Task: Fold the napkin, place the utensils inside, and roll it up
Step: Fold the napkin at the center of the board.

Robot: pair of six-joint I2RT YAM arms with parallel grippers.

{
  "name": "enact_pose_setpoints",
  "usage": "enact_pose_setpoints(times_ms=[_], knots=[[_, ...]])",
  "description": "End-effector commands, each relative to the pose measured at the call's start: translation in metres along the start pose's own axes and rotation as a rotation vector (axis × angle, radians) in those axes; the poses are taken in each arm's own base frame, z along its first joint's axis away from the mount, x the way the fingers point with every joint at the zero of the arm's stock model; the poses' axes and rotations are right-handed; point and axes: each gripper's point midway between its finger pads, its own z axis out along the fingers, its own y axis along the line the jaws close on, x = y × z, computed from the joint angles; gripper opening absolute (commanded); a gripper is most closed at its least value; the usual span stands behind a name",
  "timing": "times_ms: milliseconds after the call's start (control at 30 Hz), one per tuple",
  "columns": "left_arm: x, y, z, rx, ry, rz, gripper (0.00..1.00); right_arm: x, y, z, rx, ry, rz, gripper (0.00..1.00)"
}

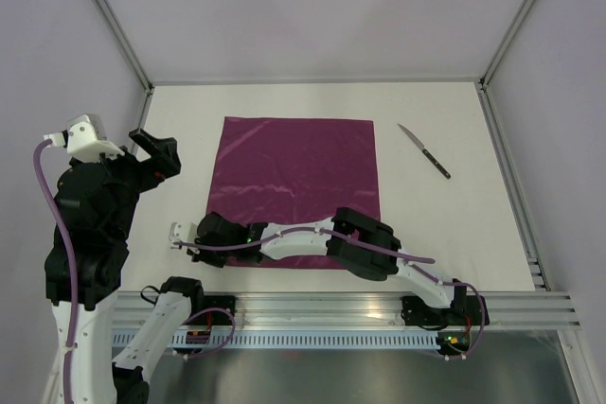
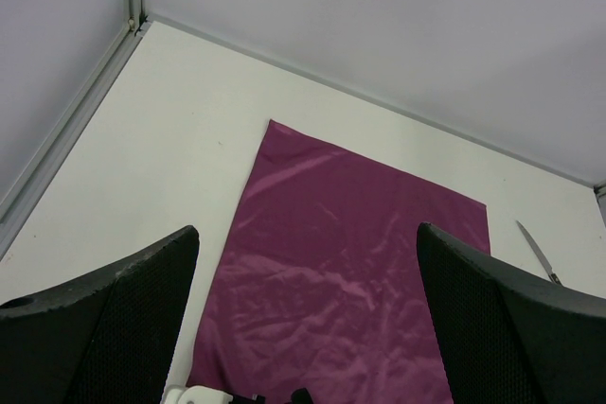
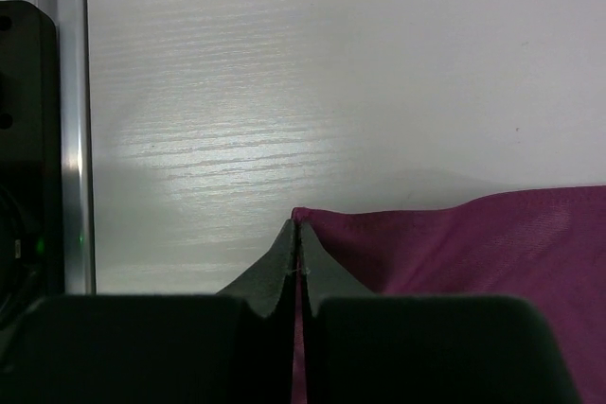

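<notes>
The plum-purple napkin [image 1: 298, 177] lies flat in the middle of the white table, also seen in the left wrist view as napkin [image 2: 350, 272]. My right gripper [image 1: 206, 238] reaches across its near edge to the near-left corner. In the right wrist view the right gripper [image 3: 295, 234] is shut on that corner of the napkin [image 3: 473, 243], with cloth pinched between the jaws. My left gripper [image 1: 151, 153] hangs raised to the left of the napkin, open and holding nothing; its fingers [image 2: 104, 328] frame the cloth. One utensil, a knife [image 1: 424, 151], lies to the right of the napkin, apart from it, also seen as the knife [image 2: 538, 253].
Low walls with metal corner posts [image 1: 147, 87] bound the table on three sides. An aluminium rail [image 1: 379, 305] runs along the near edge by the arm bases. The right arm's forearm [image 1: 365, 243] lies over the napkin's near edge.
</notes>
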Motion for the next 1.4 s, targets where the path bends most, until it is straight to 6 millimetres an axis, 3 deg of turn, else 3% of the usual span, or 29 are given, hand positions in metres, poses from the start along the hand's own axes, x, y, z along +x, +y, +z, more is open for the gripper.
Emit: enact_pose_setpoints(times_ms=[0,233,400,500,533,600,833,933,1100,1367], knots=[[-0.009,0.001,-0.002,-0.008,-0.035,-0.021,1.00,-0.043,-0.008,-0.016,0.014,-0.073,-0.015,0.02],[-0.010,0.000,-0.002,-0.006,-0.041,-0.020,1.00,-0.076,-0.012,-0.033,0.026,-0.135,-0.028,0.00],[-0.010,0.000,-0.001,-0.006,-0.041,-0.017,1.00,-0.081,-0.022,-0.041,0.047,-0.129,-0.024,0.00],[-0.008,0.000,0.000,-0.005,-0.039,-0.016,1.00,-0.077,-0.021,-0.040,0.027,-0.110,-0.011,0.08],[-0.007,0.000,0.001,-0.004,-0.034,-0.015,1.00,-0.072,-0.021,-0.037,0.021,-0.102,-0.007,0.17],[-0.006,0.000,0.001,-0.004,-0.032,-0.017,1.00,-0.061,-0.017,-0.029,0.010,-0.082,0.011,0.25],[-0.004,0.000,0.002,-0.003,-0.027,-0.009,1.00,-0.047,-0.010,-0.012,0.001,-0.043,-0.004,0.48],[-0.003,0.000,0.004,-0.003,-0.022,-0.008,1.00,-0.041,-0.005,-0.008,0.002,-0.028,-0.021,0.54],[0.000,0.000,0.006,-0.003,-0.014,-0.005,1.00,-0.022,0.005,0.002,-0.008,0.016,-0.024,0.53],[0.002,0.000,0.009,-0.002,-0.009,-0.002,1.00,-0.003,-0.004,0.008,0.047,0.063,-0.028,0.53]])
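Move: The right hand reaches leftward, its fingers nearly shut at the napkin's near-left corner, about 1 cm below the hand point. The napkin's middle is some 23 cm ahead and 23 cm to the right, and the metal rail along the table's near edge runs roughly 7 cm back, level sideways. From the raised left hand, that corner is around 7 cm back, 2 cm left and 39 cm down. Up about 4.5 cm and slightly forward goes the right hand, fingers shut at first, then opening to about half while it is raised and edges 1 cm left. It then comes back nearly 2 cm and sinks to its former height, straddling the napkin's near-left corner with open fingers pointing leftward, no longer pinching it. ##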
